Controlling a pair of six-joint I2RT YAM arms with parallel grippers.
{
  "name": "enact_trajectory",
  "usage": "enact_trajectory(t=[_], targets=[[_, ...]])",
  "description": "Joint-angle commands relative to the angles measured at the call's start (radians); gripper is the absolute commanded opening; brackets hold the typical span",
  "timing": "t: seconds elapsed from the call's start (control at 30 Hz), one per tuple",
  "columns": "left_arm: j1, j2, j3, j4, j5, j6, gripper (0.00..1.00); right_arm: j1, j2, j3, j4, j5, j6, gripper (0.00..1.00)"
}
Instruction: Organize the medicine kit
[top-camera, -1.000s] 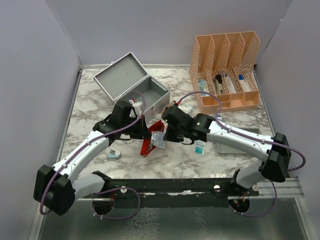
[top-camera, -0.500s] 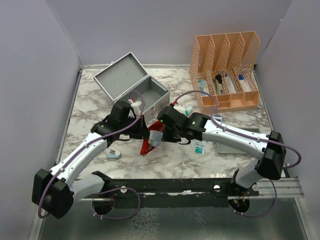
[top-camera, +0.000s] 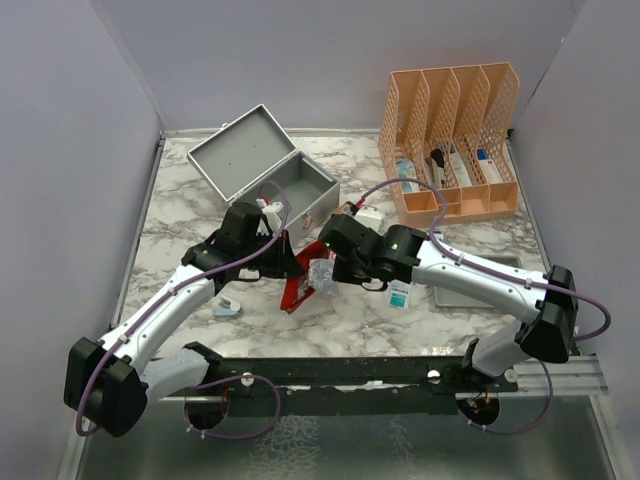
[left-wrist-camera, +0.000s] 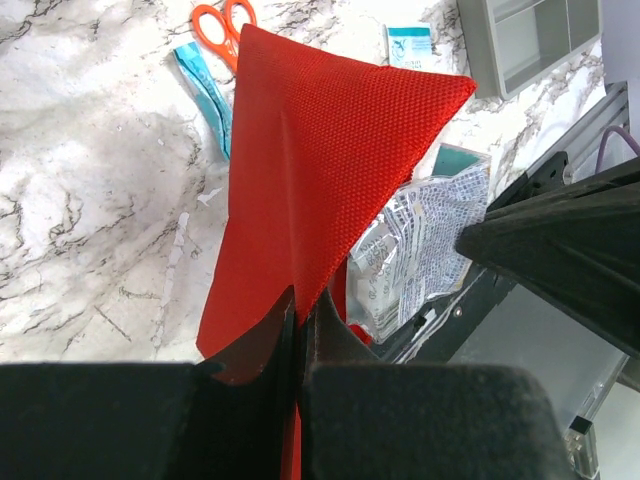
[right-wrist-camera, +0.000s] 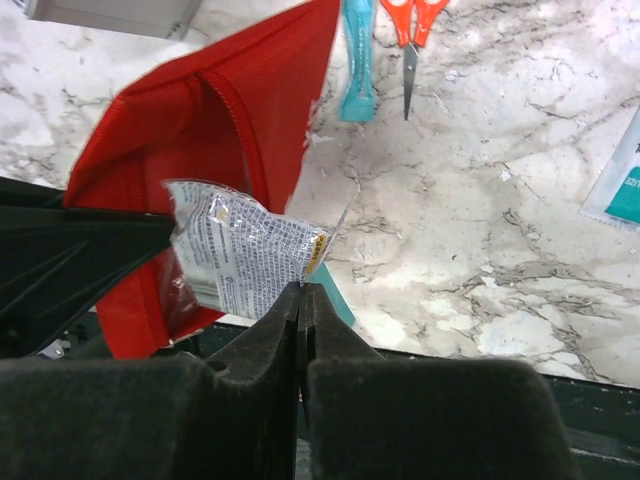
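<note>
The medicine kit (top-camera: 308, 193) stands open at the back left, its lid (top-camera: 240, 152) leaning back. In front of it my left gripper (top-camera: 287, 262) is shut on the edge of a red fabric pouch (left-wrist-camera: 320, 150), which hangs above the table (top-camera: 296, 292). My right gripper (right-wrist-camera: 302, 290) is shut on the corner of a clear printed plastic packet (right-wrist-camera: 240, 250). The packet sits at the pouch's open mouth (right-wrist-camera: 220, 110), beside the red fabric (left-wrist-camera: 425, 240). Both grippers are close together over the table's middle.
An orange mesh file organizer (top-camera: 450, 140) with supplies stands at the back right. A shallow grey tray (top-camera: 480, 282) lies front right, and a teal sachet (top-camera: 400, 293) left of it. Orange scissors (right-wrist-camera: 415, 30) and a blue packet (top-camera: 228, 307) lie under the arms.
My right gripper carried the packet left toward the red pouch, then eased back slightly. The left gripper and pouch have barely moved.
</note>
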Motion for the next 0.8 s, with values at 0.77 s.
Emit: enact_trajectory(t=[0.77], targets=[[-0.007,0.017,-0.001,0.02,-0.001,0.008,0.0,0.031,0.012,-0.003,0.274,-0.212,-0.065,0.24]])
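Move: The right hand already holds the clear packet at the open red pouch, whose mouth lies about 7 cm to its left and some 2 cm below. From this hand the teal tube is roughly 7 cm ahead and 2 cm left, the scissors 9 cm ahead and 1 cm right, both some 9 cm down. From the left hand, pinching the pouch's edge, the mouth is about 4 cm right, 1 cm back and 2 cm down. Right hand carries the packet about 4 cm left and 2 cm back into the pouch mouth, then partly opens. ##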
